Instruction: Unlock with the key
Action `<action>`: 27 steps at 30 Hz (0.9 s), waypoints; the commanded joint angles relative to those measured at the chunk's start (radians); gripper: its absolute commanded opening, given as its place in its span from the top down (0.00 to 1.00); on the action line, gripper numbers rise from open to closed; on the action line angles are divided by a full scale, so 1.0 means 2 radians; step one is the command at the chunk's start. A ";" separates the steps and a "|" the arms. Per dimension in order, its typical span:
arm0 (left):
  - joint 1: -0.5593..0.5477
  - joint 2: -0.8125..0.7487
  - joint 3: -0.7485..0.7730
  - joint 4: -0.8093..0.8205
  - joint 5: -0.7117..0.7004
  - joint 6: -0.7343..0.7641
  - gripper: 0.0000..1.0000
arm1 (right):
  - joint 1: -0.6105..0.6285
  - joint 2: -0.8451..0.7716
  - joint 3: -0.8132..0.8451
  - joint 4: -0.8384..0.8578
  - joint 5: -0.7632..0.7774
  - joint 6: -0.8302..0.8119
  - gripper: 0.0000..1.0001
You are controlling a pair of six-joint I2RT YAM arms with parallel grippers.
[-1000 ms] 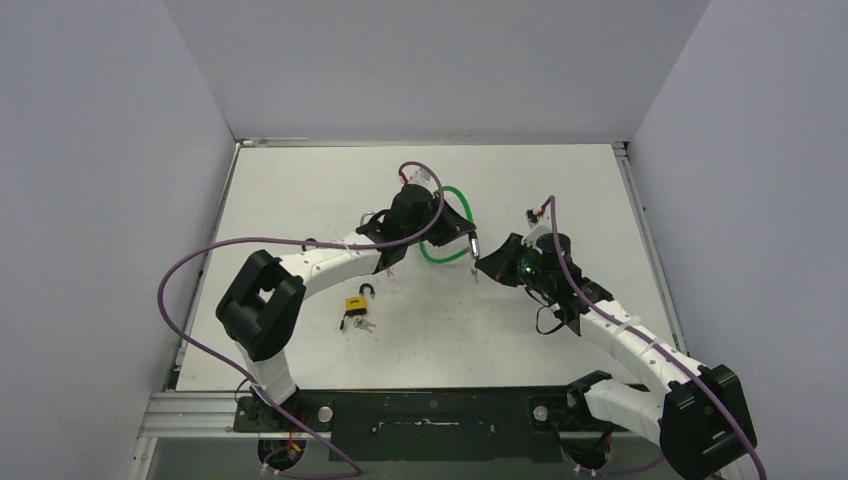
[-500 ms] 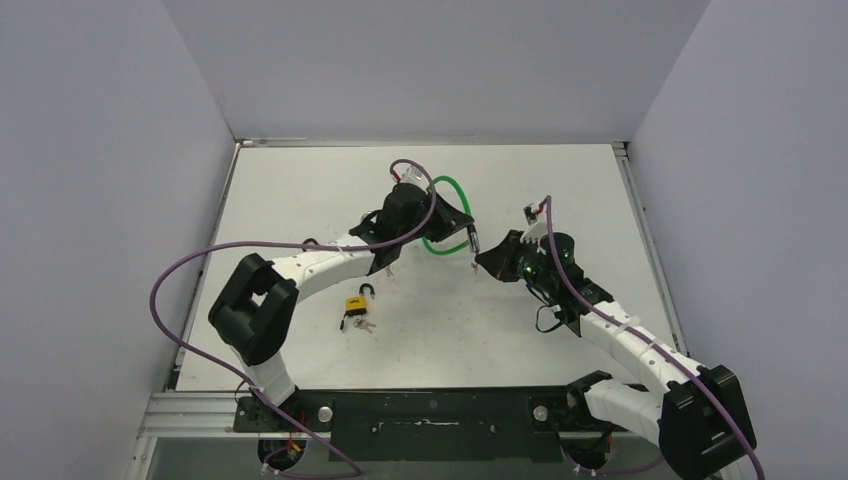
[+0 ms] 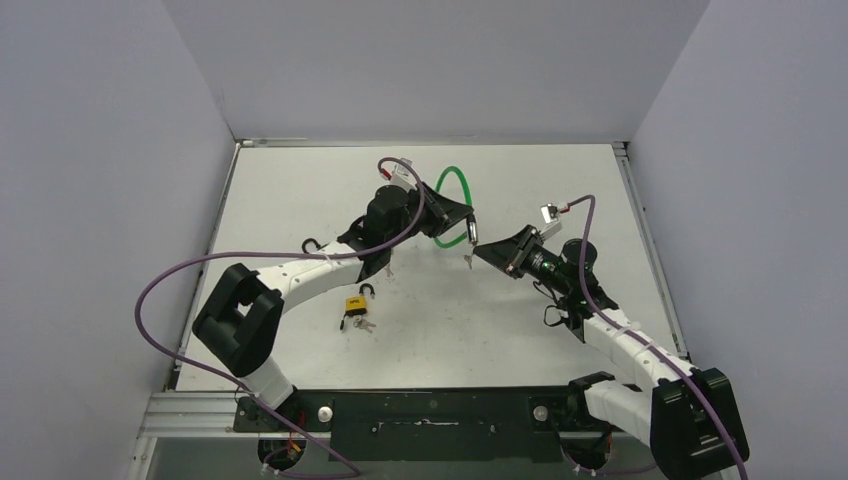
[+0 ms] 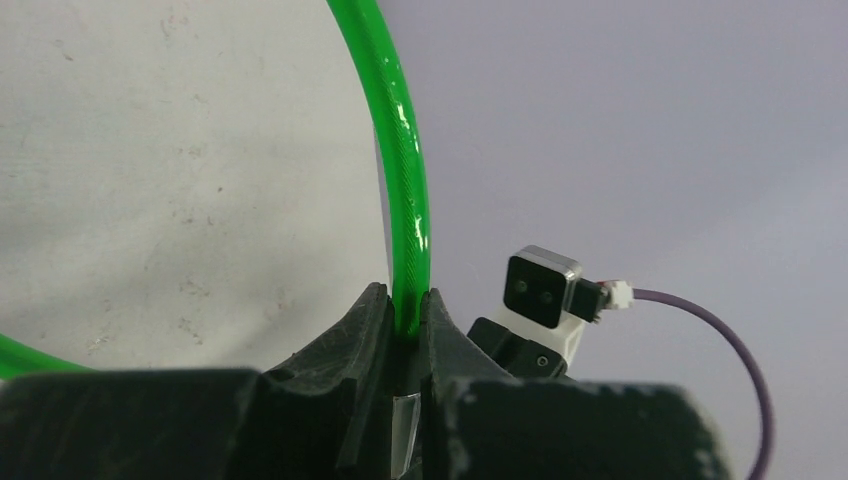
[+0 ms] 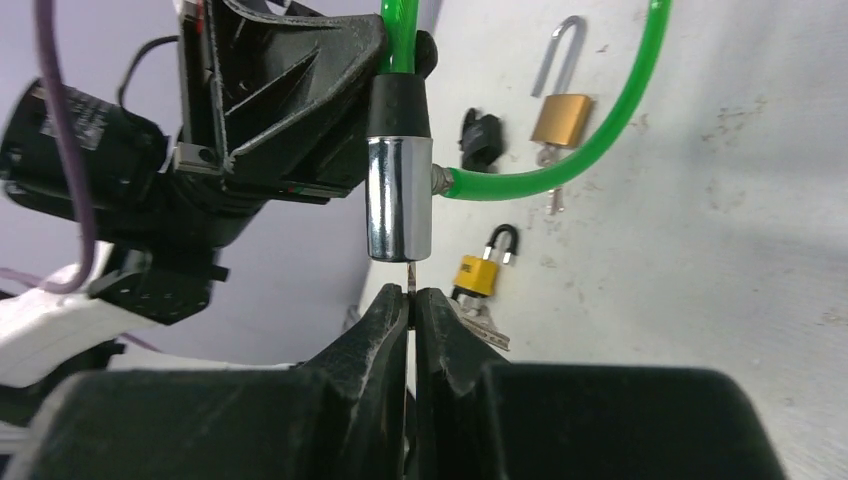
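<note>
A green cable lock (image 3: 452, 188) hangs lifted off the table, its loop nearly upright. My left gripper (image 3: 452, 214) is shut on the green cable (image 4: 402, 160), which rises from between the fingertips (image 4: 405, 305). The lock's chrome cylinder (image 5: 398, 205) hangs from a black collar just beside the left gripper. My right gripper (image 5: 410, 298) is shut on a thin key (image 5: 409, 283), and the blade reaches up to the cylinder's lower end face. From above, the right gripper (image 3: 482, 254) sits just below and to the right of the cylinder (image 3: 472, 232).
A yellow padlock (image 3: 357, 303) with keys (image 3: 364, 324) lies on the table in front of the left arm. A brass padlock (image 5: 560, 115) with its shackle raised and a small black piece (image 5: 480, 135) lie to the left of the loop. White walls close the table's left, back and right.
The left arm has lifted the cable lock up and back, tipping the loop more upright. The right gripper followed it with the key, and its wrist has turned.
</note>
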 commanded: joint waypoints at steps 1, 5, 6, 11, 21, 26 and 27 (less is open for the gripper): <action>-0.014 -0.039 -0.011 0.085 0.097 -0.045 1.00 | -0.021 0.001 -0.024 0.188 -0.016 0.116 1.00; -0.013 -0.046 -0.015 0.095 0.100 -0.056 1.00 | -0.029 0.002 -0.037 0.234 -0.023 0.143 1.00; -0.011 -0.047 -0.019 0.104 0.100 -0.061 1.00 | -0.031 0.004 -0.044 0.256 -0.025 0.158 1.00; -0.009 -0.045 -0.038 0.175 0.114 -0.107 1.00 | -0.036 0.030 -0.061 0.364 -0.031 0.238 1.00; -0.011 -0.001 -0.037 0.315 0.143 -0.212 1.00 | -0.036 0.079 -0.057 0.517 -0.028 0.351 1.00; -0.011 0.010 -0.040 0.368 0.145 -0.257 1.00 | -0.037 0.109 -0.059 0.610 -0.017 0.407 1.00; -0.011 0.011 -0.041 0.377 0.143 -0.263 1.00 | -0.037 0.117 -0.059 0.628 -0.015 0.419 1.00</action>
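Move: The green cable's lock cylinder, its collar still gripped by the left fingers, has its middle about 5 cm ahead of the right hand, 1 cm left and 2 cm above. The key in the right fingers is some 8 cm back from the left hand, 1 cm right and 3 cm below. On the table about 19 cm below the right hand, the yellow padlock is 23 cm left and 3 cm ahead, the brass padlock 17 cm left and 16 cm ahead. The cable lock and the key held at its end are lifted together: both arms rise about 9 cm and ease back about 3 cm, quickening after a slow start. The wrists roll opposite ways some 30 degrees, bringing both sets of fingertips from slightly down to slightly up. Left fingers keep the collar, right fingers keep the key. ##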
